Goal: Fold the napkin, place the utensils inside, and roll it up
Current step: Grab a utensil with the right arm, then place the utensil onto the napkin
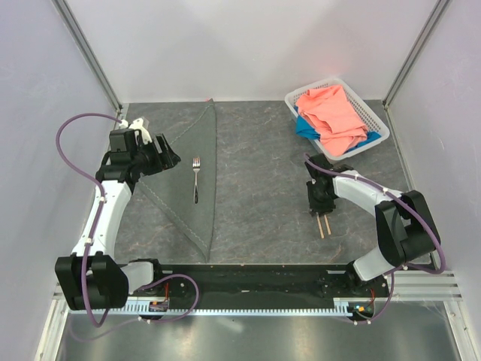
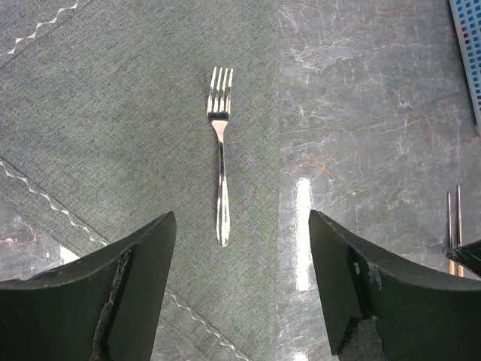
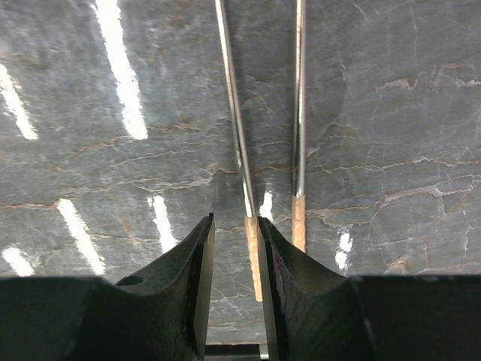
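Observation:
The dark grey napkin [image 1: 176, 192] lies folded into a triangle at the left. The silver fork [image 1: 196, 179] rests on it, tines pointing away. My left gripper [image 1: 171, 159] is open at the napkin's left side. In the left wrist view the fork [image 2: 220, 158] lies on the napkin [image 2: 128, 113] ahead of the open left gripper [image 2: 242, 218]. The metal chopsticks [image 1: 325, 226] lie side by side on the bare table at the right. My right gripper [image 3: 235, 219] is low over them, jaws narrowly apart. One chopstick [image 3: 234, 113] runs between the jaws; the other [image 3: 301, 113] lies outside the right finger.
A white basket [image 1: 379, 124] stands at the back right, holding a salmon-pink cloth [image 1: 331, 109] and a blue cloth [image 1: 307, 129]. White walls close in the table at the back and sides. The chopsticks [image 2: 454, 226] and the basket's edge [image 2: 470, 45] show in the left wrist view.

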Available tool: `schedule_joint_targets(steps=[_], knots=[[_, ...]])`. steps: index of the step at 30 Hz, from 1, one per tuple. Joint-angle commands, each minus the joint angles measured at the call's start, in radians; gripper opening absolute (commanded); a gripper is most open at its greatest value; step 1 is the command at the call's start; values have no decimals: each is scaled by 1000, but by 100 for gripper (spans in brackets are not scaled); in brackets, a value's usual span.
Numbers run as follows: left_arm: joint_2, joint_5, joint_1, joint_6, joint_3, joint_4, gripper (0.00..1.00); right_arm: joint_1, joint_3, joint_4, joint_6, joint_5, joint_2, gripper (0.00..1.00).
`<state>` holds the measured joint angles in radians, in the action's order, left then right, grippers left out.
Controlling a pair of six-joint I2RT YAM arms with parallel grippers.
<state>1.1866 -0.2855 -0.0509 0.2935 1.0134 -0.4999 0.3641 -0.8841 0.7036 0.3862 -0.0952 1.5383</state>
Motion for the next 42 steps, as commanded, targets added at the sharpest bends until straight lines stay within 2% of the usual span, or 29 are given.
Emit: schedule_joint_targets(steps=[1,7,10,13,14,19,25,31,35,42], knots=[[8,11,-3,-2,11,20,79,-17,25,16,-12,-14,0,36],[11,3,-3,-1,14,18,79,-25,54,10,-7,6,6,34],[10,3,-3,-1,14,18,79,-25,68,5,-7,22,11,28],[7,0,-3,1,13,20,79,-24,77,-6,-15,63,14,13],[7,0,-3,1,14,18,79,-24,80,-12,-17,78,16,0],[-1,-1,-3,3,14,21,79,18,63,-64,65,149,-7,0],[-10,-7,-3,7,7,26,79,197,-39,-245,271,170,-11,0],[-19,-17,-3,10,2,40,79,334,-182,-482,405,222,140,0],[-19,-29,-3,15,2,41,79,387,-312,-617,471,287,320,0],[-24,-38,-3,16,1,44,79,437,-533,-665,526,334,502,0]])
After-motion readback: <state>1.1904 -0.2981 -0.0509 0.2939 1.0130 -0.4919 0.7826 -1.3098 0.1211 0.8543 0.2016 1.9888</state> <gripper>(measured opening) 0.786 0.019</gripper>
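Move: The left of the two chopsticks lies right under the right hand's parted fingers: its middle is about level fore and aft, 1 cm to the right and some 2 cm below. The right chopstick lies 3 cm to the right and 1 cm ahead; on the left are the fork, 39 cm off and 11 cm ahead, and the napkin's middle, roughly 44 cm off and 11 cm ahead. From the idle left hand, the left chopstick is around 44 cm right, 18 cm back and 18 cm lower. The right hand eases about 1 cm back, right and down around the left chopstick, and its partly open fingers shut, pinching the tan handle just below where the metal begins. It then lifts the chopstick a few centimetres and sweeps it fast to the left, some 30 cm and bearing about 8 cm forward, towards the napkin's right edge and the fork, fingers staying shut while the wrist rolls nearly 40 degrees so that the fingertips swing leftward. ##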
